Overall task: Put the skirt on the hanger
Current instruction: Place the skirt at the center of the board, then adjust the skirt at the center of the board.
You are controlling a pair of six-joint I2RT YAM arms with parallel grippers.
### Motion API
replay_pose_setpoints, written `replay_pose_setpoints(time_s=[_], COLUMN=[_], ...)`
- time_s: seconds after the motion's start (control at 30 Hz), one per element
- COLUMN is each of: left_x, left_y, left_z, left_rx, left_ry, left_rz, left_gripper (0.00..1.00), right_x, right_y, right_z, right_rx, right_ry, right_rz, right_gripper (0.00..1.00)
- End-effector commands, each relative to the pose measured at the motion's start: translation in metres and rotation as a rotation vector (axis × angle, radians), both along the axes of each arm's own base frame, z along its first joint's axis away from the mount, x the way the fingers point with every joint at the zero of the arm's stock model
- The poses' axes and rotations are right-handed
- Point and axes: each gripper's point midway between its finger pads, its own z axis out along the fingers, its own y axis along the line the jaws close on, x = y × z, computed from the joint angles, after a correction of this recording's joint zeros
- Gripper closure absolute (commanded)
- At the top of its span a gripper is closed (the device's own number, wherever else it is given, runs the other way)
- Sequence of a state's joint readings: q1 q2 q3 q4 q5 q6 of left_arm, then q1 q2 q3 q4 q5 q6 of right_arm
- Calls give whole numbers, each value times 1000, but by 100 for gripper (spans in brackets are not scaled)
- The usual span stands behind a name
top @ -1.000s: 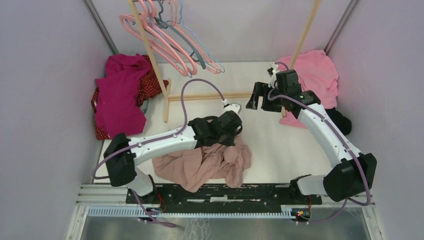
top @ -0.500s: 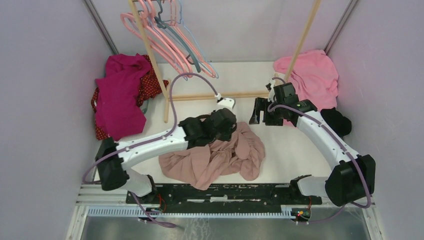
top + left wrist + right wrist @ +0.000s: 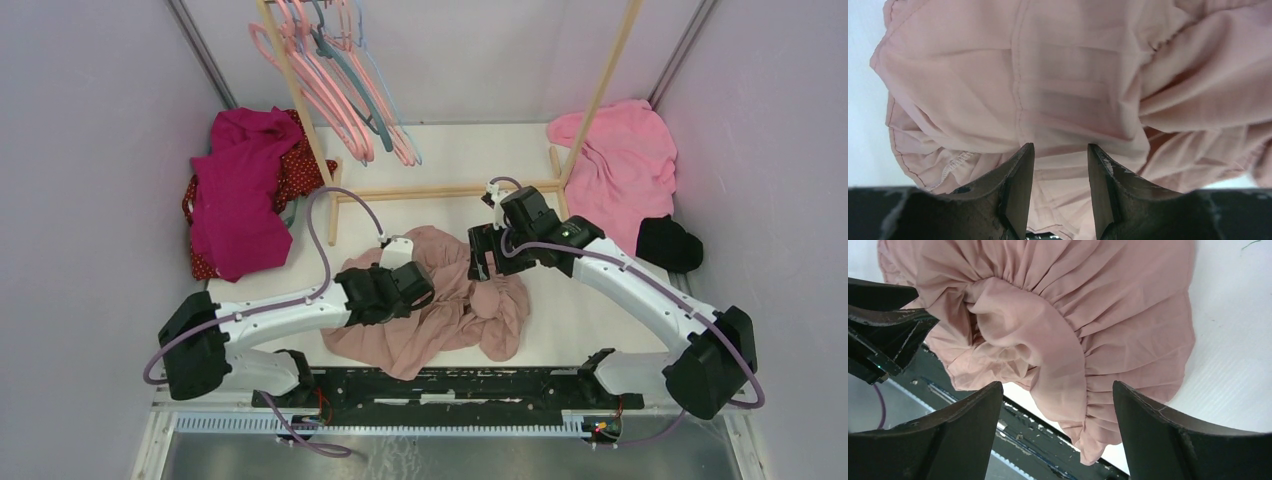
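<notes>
The dusty-pink skirt (image 3: pixel 450 322) lies crumpled on the white table between the two arms. My left gripper (image 3: pixel 416 284) hovers low over its left middle. In the left wrist view the left gripper (image 3: pixel 1060 147) is open, with pleated skirt (image 3: pixel 1073 75) cloth beyond it and nothing pinched. My right gripper (image 3: pixel 481 256) stands over the skirt's far right part. It is wide open in the right wrist view (image 3: pixel 1057 385), above a gathered fold of the skirt (image 3: pixel 1058 305). Several pink hangers (image 3: pixel 345 125) hang at the back left.
A wooden rack has a floor bar (image 3: pixel 440 190) and a slanted right post (image 3: pixel 600 90). A magenta garment pile (image 3: pixel 240 190) lies at the left, a pink garment (image 3: pixel 620 160) at the back right, and a black item (image 3: pixel 668 243) beside it. A black rail (image 3: pixel 440 385) runs along the near edge.
My left gripper has opened, let go of the skirt and pulled back to the left. The skirt now lies further back. My right arm has come forward and left over it.
</notes>
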State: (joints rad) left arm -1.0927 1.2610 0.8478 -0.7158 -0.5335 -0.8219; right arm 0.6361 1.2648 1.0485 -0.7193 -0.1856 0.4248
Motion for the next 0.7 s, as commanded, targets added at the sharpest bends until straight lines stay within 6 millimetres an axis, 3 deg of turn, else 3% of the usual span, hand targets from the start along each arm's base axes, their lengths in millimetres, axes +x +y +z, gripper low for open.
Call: replay_pose_setpoints(time_s=[0.0,0.17,0.23,0.33,0.37,0.47,0.67], left_x=[20,25,30,40,43,50,61], left_y=[4,11,13,20,20,13,-18], left_z=[-7,-23,-27,-21,-11,33,131], left_rx=[-4,40,53,75,68,10,-129], left_ry=[-55,-48,-53,-65,-75,-126,-191], left_rz=[129,151,156,175,174,149,48], left_gripper=[49,49,53,92,96,97,97], right_x=[12,11,10,10,9,8,7], right_y=[-2,-4,-6,-9,-11,-14,-14], right_z=[-2,1,2,4,5,10,31], right_rx=[-45,-45,-52,-65,-71,-74,-40], right_ry=[-57,-64,-68,-76,-76,-87,-127], right_rz=[-17,-20,-17,-21,-23,-25,-27], right_gripper=[14,14,14,13,13,13,13])
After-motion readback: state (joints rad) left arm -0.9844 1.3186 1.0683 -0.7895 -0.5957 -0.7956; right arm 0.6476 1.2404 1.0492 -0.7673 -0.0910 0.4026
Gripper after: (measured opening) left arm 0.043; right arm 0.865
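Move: The left hand hovers half open over the skirt's left part: the layer it will pinch lies about 2 cm ahead, 2 cm to its left and 4 cm below. The wooden base bar's middle is some 16 cm ahead and 9 cm to the right of this hand, and the rack's left foot about 12 cm ahead and 14 cm to its left. For the right hand, open above the skirt's right part, that layer is roughly level and 17 cm to its left, some 10 cm lower. Down onto the skirt first: the left hand sinks about 3.5 cm, easing forward and left by some 2 cm each, and shuts its half-open fingers on a layer of the cloth. Keeping that pinch, it reverses and rises quickly by about 9 cm, going 3 cm farther forward and swinging slightly back to the right. ##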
